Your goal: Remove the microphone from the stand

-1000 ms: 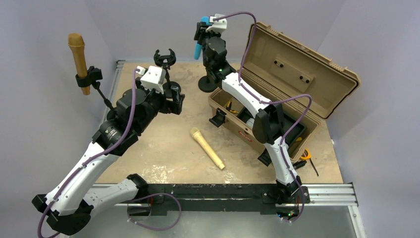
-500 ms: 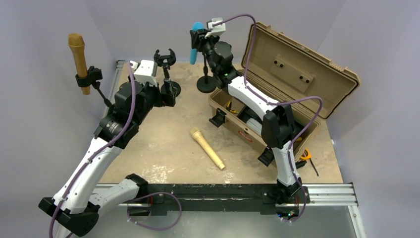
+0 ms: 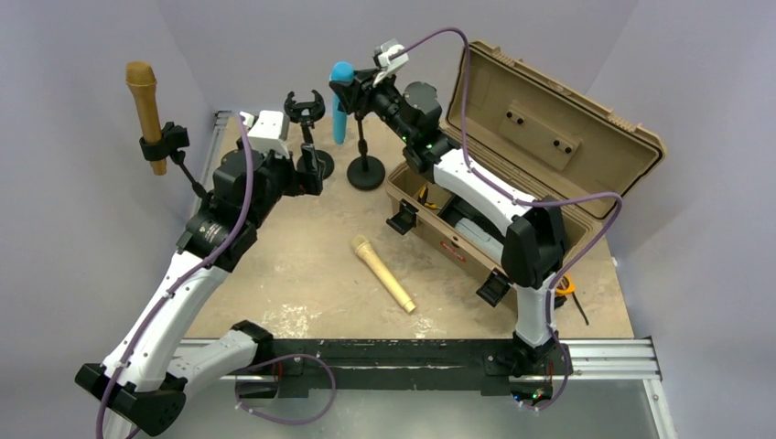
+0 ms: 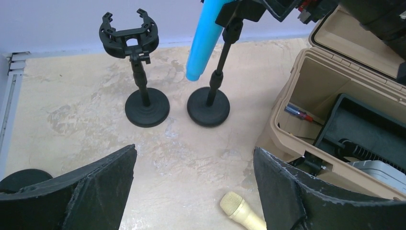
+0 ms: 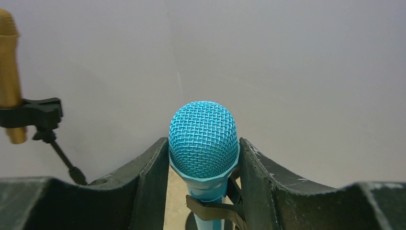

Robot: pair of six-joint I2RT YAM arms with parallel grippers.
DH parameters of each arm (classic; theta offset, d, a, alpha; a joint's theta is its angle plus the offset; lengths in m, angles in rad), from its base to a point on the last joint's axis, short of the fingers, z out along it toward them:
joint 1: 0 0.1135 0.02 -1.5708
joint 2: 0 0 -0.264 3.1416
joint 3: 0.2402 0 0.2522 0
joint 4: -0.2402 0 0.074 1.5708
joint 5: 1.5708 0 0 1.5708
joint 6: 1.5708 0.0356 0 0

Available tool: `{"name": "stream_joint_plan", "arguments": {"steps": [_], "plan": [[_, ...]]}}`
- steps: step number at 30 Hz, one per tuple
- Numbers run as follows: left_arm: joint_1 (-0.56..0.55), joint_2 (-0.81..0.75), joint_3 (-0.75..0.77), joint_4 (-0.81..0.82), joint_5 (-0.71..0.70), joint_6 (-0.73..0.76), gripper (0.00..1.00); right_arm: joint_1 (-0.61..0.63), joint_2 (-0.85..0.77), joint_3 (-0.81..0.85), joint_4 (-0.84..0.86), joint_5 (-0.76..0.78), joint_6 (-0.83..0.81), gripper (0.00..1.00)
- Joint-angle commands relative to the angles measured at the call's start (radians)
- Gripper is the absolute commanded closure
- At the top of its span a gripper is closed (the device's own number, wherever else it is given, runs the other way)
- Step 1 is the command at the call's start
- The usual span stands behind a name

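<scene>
The blue microphone (image 3: pixel 341 102) sits in the clip of a black desk stand (image 3: pixel 366 172). My right gripper (image 3: pixel 351 91) is shut on its mesh head, one finger on each side, as the right wrist view shows (image 5: pixel 203 158). The black clip (image 5: pixel 221 207) still wraps the blue microphone (image 5: pixel 203 139) just below the head. In the left wrist view the blue handle (image 4: pixel 203 43) hangs tilted beside the stand's round base (image 4: pixel 208 106). My left gripper (image 3: pixel 313 174) is open and empty (image 4: pixel 194 151), high over the table in front of two of the stands.
An empty black stand (image 3: pixel 306 110) is just left of the blue one (image 4: pixel 130 38). A gold microphone (image 3: pixel 145 99) is clipped on a third stand at far left. A cream microphone (image 3: pixel 382 273) lies on the table. An open tan case (image 3: pixel 540 137) stands right.
My right gripper has carried the blue microphone leftward, and its stand has shifted left with it. My left arm pulled back left earlier and is now still.
</scene>
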Motion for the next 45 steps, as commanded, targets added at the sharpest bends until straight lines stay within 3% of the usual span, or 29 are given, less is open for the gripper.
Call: {"name": "stream_joint_plan", "arguments": {"steps": [1, 20, 24, 32, 38, 45], "plan": [[0.007, -0.013, -0.018, 0.058, 0.017, -0.014, 0.11, 0.023, -0.104, 0.0, 0.112, -0.072, 0.015, 1.0], [0.006, -0.004, -0.043, 0.092, 0.093, -0.045, 0.13, 0.09, -0.106, -0.101, 0.18, -0.068, 0.087, 1.0], [0.006, -0.005, -0.044, 0.096, 0.1, -0.045, 0.13, 0.092, -0.132, -0.137, 0.17, -0.021, 0.105, 0.77], [0.007, -0.001, -0.051, 0.101, 0.112, -0.048, 0.13, 0.091, -0.187, -0.16, 0.125, -0.006, 0.154, 0.43], [0.007, 0.002, -0.052, 0.122, 0.154, -0.053, 0.11, 0.086, -0.241, -0.179, 0.076, 0.038, 0.129, 0.29], [0.023, 0.036, -0.05, 0.175, 0.177, -0.082, 0.1, 0.059, -0.374, -0.311, 0.089, 0.11, 0.112, 0.27]]}}
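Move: Held at the head by the right hand, the blue microphone is to be set down with its stand roughly 5 cm back and 3 cm left of that hand, at the same height. The empty stand is about 4 cm farther out than the right hand, 8 cm to its left and 20 cm lower. From the left hand, the blue microphone lies some 16 cm ahead, 6 cm right and near level; the yellow microphone lies 5 cm back, 15 cm right, far below. Dragging the blue microphone and its stand by the head, the right hand draws back about 5 cm and left some 4 cm towards the left gripper, turning slightly counter-clockwise, then eases a little right. Its fingers then open, let go, and it pulls away upward about 6 cm, also right and back. The open left hand shifts some 3 cm right, turning slightly clockwise and touching nothing. ##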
